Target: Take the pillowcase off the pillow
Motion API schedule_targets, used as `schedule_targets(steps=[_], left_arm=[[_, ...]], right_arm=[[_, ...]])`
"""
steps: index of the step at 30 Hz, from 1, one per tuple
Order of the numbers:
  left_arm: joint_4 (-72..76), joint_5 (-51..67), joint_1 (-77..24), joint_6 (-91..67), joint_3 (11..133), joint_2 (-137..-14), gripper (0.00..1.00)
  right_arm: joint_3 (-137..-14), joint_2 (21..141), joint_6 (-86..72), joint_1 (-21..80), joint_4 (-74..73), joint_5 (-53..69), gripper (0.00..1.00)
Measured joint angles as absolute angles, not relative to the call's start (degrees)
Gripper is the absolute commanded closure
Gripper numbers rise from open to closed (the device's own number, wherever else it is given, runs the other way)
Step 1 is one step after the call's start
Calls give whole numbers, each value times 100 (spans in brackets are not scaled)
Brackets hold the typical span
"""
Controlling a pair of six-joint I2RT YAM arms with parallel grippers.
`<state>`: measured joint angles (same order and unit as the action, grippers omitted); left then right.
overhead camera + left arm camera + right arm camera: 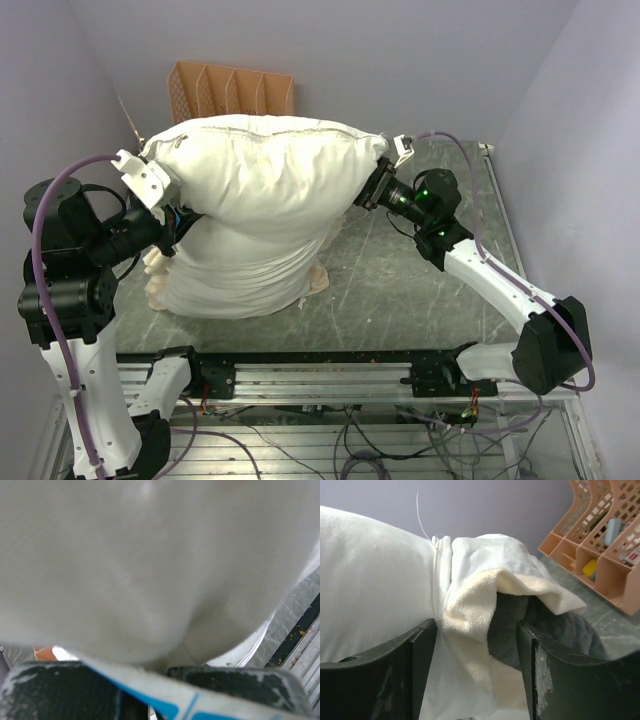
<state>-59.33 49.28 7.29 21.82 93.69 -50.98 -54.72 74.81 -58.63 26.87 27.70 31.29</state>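
The plump white pillow [260,165] hangs off the table between my two grippers. The pillowcase [235,275] hangs below it as a limp cream mass, with its ruffled frill [157,285] resting on the table. My left gripper [178,218] is shut on the pillow's left end. In the left wrist view white cloth [150,555] fills the frame, and the jaws [157,672] are close together with a blue-printed label [165,697] across them. My right gripper [372,188] is at the pillow's right corner. In the right wrist view it [475,625] is closing on bunched cream-and-grey pillowcase [470,595] beside the pillow [370,580].
An orange slotted file organiser [230,92] stands at the back against the wall and also shows in the right wrist view [605,540]. The green marbled tabletop [420,290] lies to the right. A metal rail [330,365] runs along the near edge. Walls close in on both sides.
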Motion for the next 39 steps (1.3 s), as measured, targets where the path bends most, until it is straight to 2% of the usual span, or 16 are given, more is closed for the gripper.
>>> schedule_targets(steps=[7,9,11,24,39], left_arm=[[-5920,4925,729,2154,9369,-5098,93],[-5916,4925,729,2137,9369,-5098,93],[-5905,4928,729,2102,9371,-5098,93],[-5784,5190,729,1144,9762,-5170,93],[-5389,5277,729,403,9769,-5131,93]], right_arm=[[-5472,7500,-5996,2777,2947,3059,86],[-5470,7500,-5975,2777,2919,2982,95],[-5463,7500,-5885,2786,2821,2869,100],[-4906,7867,-5319,2899,2180,2178,100],[-3894,9004,-4899,4368,2530,342,100]])
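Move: The pillowcase's cream trim lies between and just beyond the right gripper's open fingers, about 1 cm forward and 2 cm to the left. From that gripper, the white pillow's bulk is about 20 cm left and 3 cm forward at similar height, and the organizer some 34 cm left, 14 cm forward and 25 cm below. The left gripper still holds the pillow's left end; from it, the trim is roughly 35 cm right, 6 cm forward and 6 cm lower. Shut the right fingers on the cream trim beside the pillow almost without shifting, then draw it about 25 cm down towards the table, veering left and slightly back lower down while tipping the fingers downward. Keep the left grip on the pillow's end, raise that hand about 4 cm and roll it slightly. ##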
